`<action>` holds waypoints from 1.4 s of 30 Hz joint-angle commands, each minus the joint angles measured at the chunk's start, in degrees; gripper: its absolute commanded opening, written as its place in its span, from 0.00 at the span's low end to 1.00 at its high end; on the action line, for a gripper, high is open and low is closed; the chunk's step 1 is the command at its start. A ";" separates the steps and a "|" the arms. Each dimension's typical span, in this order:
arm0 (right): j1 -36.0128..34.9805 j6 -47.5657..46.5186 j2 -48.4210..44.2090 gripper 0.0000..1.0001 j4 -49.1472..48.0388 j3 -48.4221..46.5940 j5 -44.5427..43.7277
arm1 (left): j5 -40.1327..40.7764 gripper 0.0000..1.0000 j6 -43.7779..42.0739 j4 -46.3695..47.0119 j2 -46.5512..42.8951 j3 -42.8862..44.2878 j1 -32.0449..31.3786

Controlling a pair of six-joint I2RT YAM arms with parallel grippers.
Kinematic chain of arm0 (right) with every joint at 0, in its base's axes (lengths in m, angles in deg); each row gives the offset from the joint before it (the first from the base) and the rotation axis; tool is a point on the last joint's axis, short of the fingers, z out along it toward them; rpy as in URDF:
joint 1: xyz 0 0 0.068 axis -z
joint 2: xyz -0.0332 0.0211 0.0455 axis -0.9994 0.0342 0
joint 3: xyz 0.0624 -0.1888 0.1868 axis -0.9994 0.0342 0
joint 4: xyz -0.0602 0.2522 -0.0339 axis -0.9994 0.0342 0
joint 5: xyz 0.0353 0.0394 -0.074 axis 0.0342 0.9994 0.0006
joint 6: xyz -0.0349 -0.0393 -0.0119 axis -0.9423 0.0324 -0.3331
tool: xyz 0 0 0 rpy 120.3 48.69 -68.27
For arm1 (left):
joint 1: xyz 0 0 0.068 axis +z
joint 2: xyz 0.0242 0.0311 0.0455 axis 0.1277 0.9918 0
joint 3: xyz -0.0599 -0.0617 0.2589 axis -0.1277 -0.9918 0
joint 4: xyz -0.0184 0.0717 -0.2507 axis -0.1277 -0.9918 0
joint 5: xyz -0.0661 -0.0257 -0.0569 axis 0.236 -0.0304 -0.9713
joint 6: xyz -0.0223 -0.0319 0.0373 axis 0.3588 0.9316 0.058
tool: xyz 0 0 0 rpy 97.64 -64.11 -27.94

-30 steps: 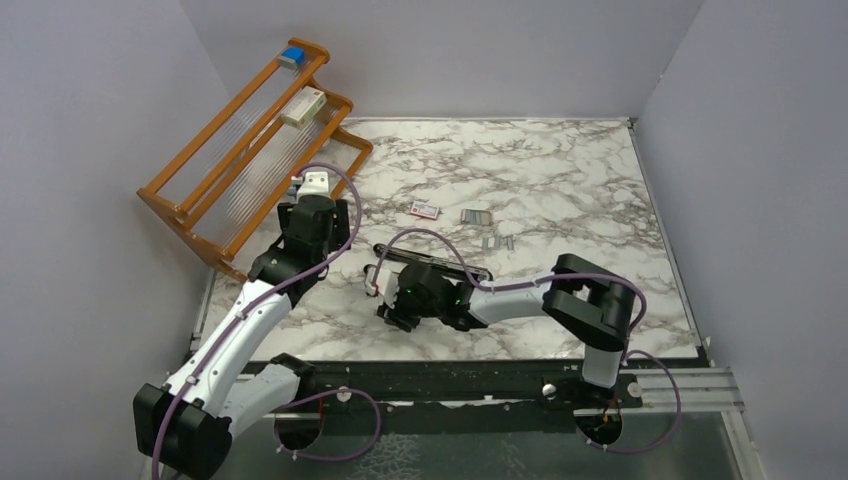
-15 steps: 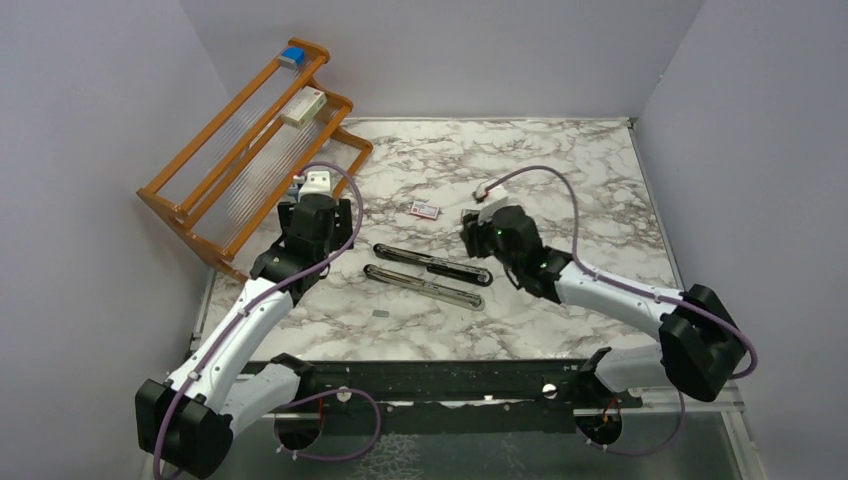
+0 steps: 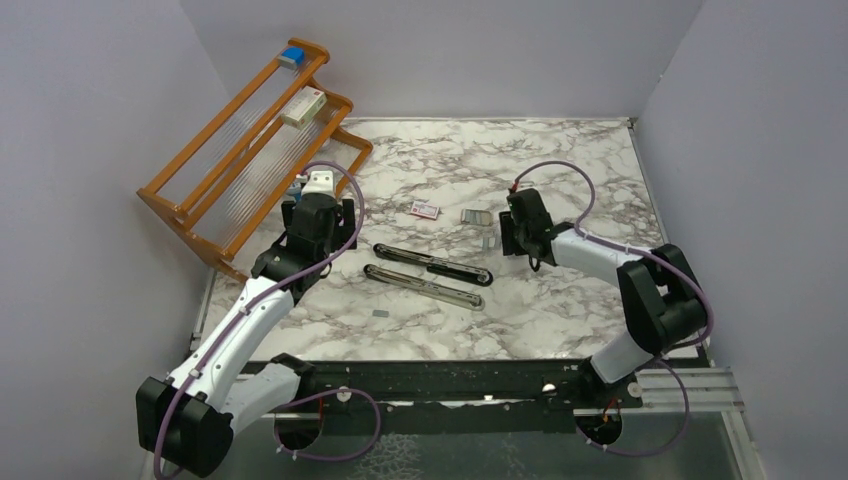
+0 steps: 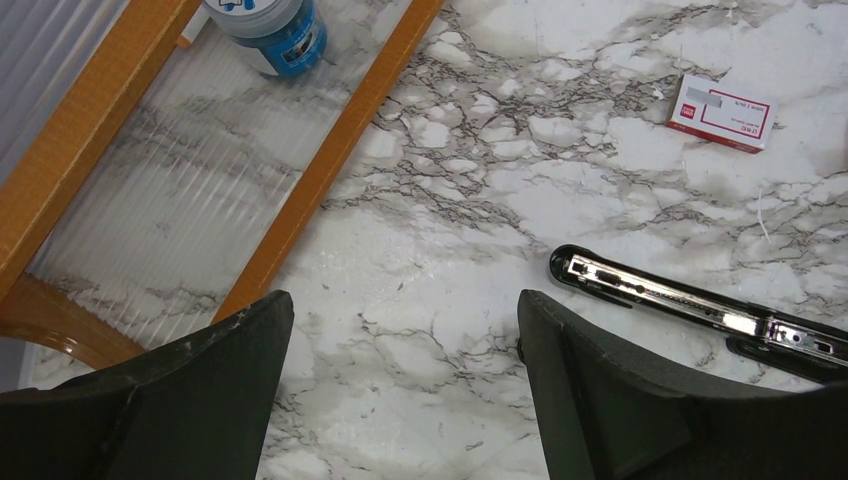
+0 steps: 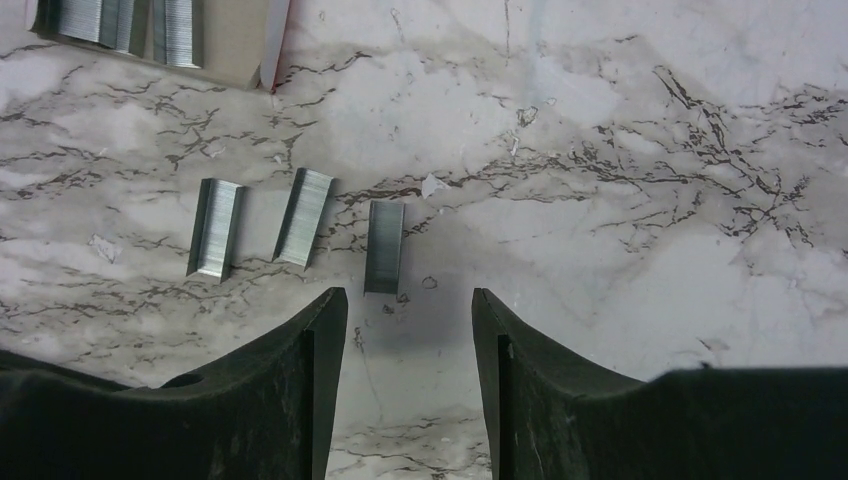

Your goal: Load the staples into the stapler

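The stapler [image 3: 430, 275] lies opened flat mid-table as two long halves, the back one black and the front one silver-grey, and its silver inner rail [image 4: 690, 305] shows in the left wrist view. Three short silver staples strips [image 5: 304, 216] lie on the marble just beyond my right gripper [image 5: 410, 300], which is open and empty; the nearest strip [image 5: 384, 247] sits just ahead of its left fingertip. The grey tray [image 5: 130, 25] holds more staples. From above, the right gripper [image 3: 515, 235] hovers beside the staples [image 3: 490, 241]. My left gripper [image 4: 405, 310] is open over bare marble, left of the stapler's end.
A red-and-white packet [image 3: 425, 209] lies behind the stapler. An orange wooden rack [image 3: 250, 140] fills the back left, with a blue jar [image 4: 265, 25] on its lowest shelf near the left gripper. A small grey scrap [image 3: 381, 314] lies in front of the stapler.
The right arm swung from over the stapler's near half to the back right, stopping above the loose staples with its jaws wider. The left gripper opened a little wider and stayed put.
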 commanded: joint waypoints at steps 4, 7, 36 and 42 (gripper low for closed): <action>0.95 0.60 5.29 0.51 2.82 -5.09 3.37 | -1.27 0.86 -0.65 1.64 -0.21 0.02 0.10; 0.97 0.73 6.55 0.48 2.97 -5.55 2.59 | -1.42 0.86 -0.68 1.66 -0.23 -0.03 0.10; 1.09 0.83 -2.28 0.16 0.95 -2.70 1.88 | -6.79 0.86 1.27 2.48 -1.37 -0.21 0.35; 1.04 -0.84 -13.23 0.17 -2.21 -1.98 14.33 | -22.40 0.87 6.01 10.29 -5.43 -0.75 0.40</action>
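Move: The staple strip to be gripped lies just under the right fingertips, about 2 cm ahead and 2 cm lower. Two more strips lie side by side to its left, some 3 and 5 cm away; the open staple tray is about 9 cm ahead and 8 cm left of the right hand. The black opened stapler's middle is 18 cm left and 4 cm back. From the left hand, that strip lies roughly 41 cm right, 6 cm ahead and 17 cm below. Down about 2 cm and slightly forward, the right hand settles over the rightmost staple strip, stays there while the half-open fingers close and pinch it, then lifts it some 7 cm, picking up speed, the fingers tipping up a little. Late on, the open left hand starts off about 3 cm to the right towards the stapler, its wrist turning some 10 degrees. ##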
